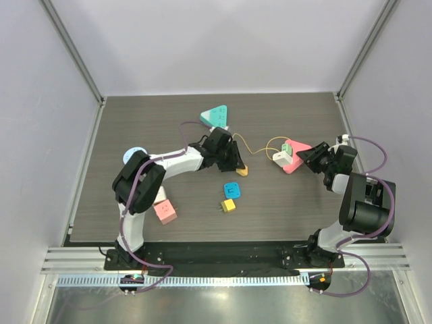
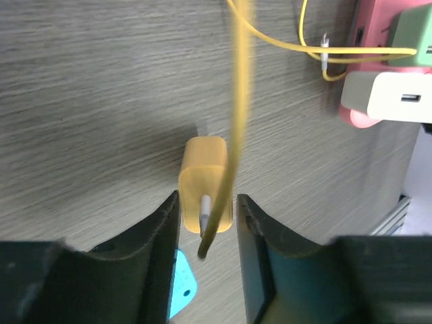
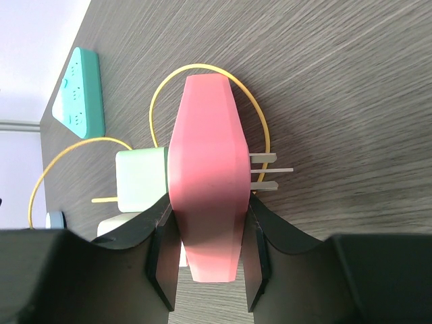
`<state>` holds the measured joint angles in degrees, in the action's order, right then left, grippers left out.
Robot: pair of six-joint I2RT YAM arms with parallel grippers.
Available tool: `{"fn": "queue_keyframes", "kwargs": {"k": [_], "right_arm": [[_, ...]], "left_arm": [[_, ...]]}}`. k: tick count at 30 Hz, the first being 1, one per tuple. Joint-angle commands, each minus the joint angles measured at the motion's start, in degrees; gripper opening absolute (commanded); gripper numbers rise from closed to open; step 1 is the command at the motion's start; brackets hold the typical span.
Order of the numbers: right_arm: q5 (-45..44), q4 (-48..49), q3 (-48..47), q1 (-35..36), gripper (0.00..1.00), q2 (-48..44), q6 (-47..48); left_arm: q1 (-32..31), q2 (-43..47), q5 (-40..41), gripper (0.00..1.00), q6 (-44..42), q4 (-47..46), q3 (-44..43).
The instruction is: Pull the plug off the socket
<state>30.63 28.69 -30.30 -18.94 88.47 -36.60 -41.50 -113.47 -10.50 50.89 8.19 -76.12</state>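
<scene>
The pink socket (image 3: pixel 206 182) stands on edge at the table's right (image 1: pixel 295 159), and my right gripper (image 3: pixel 208 223) is shut on its two faces. A green plug (image 3: pixel 140 179) and a white plug (image 1: pixel 280 158) sit in its left face. An orange plug (image 2: pixel 206 179) with a yellow cable (image 2: pixel 237 101) lies on the table (image 1: pixel 241 171), apart from the socket. My left gripper (image 2: pixel 207 202) straddles the orange plug's near end. Its jaws are slightly open, with a thin gap on the right side.
A teal triangular socket (image 1: pixel 215 116) lies at the back. A blue square piece (image 1: pixel 232 190), a small yellow plug (image 1: pixel 228 205) and a pink block (image 1: pixel 165 212) lie nearer the front. Metal prongs (image 3: pixel 270 170) stick out of the pink socket's right face.
</scene>
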Motion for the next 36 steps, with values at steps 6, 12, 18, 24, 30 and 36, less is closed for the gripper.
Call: {"fn": "queue_keyframes", "kwargs": {"k": [6,12,18,24,30,36], "right_arm": [[1.4,3.8,-0.2,0.0,0.01,-0.8,-1.2],[1.4,3.4,-0.4,0.0,0.01,-0.6,-0.8],[0.4,2.1,-0.5,0.2,0.01,-1.2,0.1],[0.5,2.2,-0.7,0.3,0.01,-0.8,0.2],[0.7,2.1,-0.5,0.3,0.01,-1.2,0.3],[1.1,2.6,-0.5,0.3,0.01,-0.8,-0.1]], "left_arm": [[0.3,6.8,4.7,0.8,-1.1,1.9,0.9],[-1.6,10.5,16.5,0.86,-9.2,13.1,-7.5],[-2.1,2.5,7.7,0.86,-11.9,14.4,-21.5],[-3.5,-10.6,0.0,0.84,-11.0,13.7,-40.1],[-4.9,-22.9,-0.3,0.8,-9.2,15.1,-53.4],[-6.1,-27.0,-1.5,0.82,-5.9,10.1,-54.0]]}}
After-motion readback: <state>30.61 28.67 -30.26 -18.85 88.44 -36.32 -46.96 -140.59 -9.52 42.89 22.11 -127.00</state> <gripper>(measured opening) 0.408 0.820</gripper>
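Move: The left hand still has the yellow plug between its fingertips, right at the table. From this hand the green plug on the pink socket is some 17 cm to the right and 8 cm ahead, a little higher; the white plug is about 16 cm right and 5 cm ahead, the pink socket's middle 20 cm right and 5 cm ahead. The blue plug lies some 8 cm back and 3 cm left. The green plug is about 7 cm left of the right hand and 1 cm ahead. Opening wide almost in place, the left fingers let go of the yellow plug; the hand eases a little left, then swings up some 16 cm and across to the right and forward in an arc. It sinks again towards the green and white plugs, fingers wide and tipped up, ending about 13 cm right of its start. The right hand stays put, keeping its grip on the pink socket. ##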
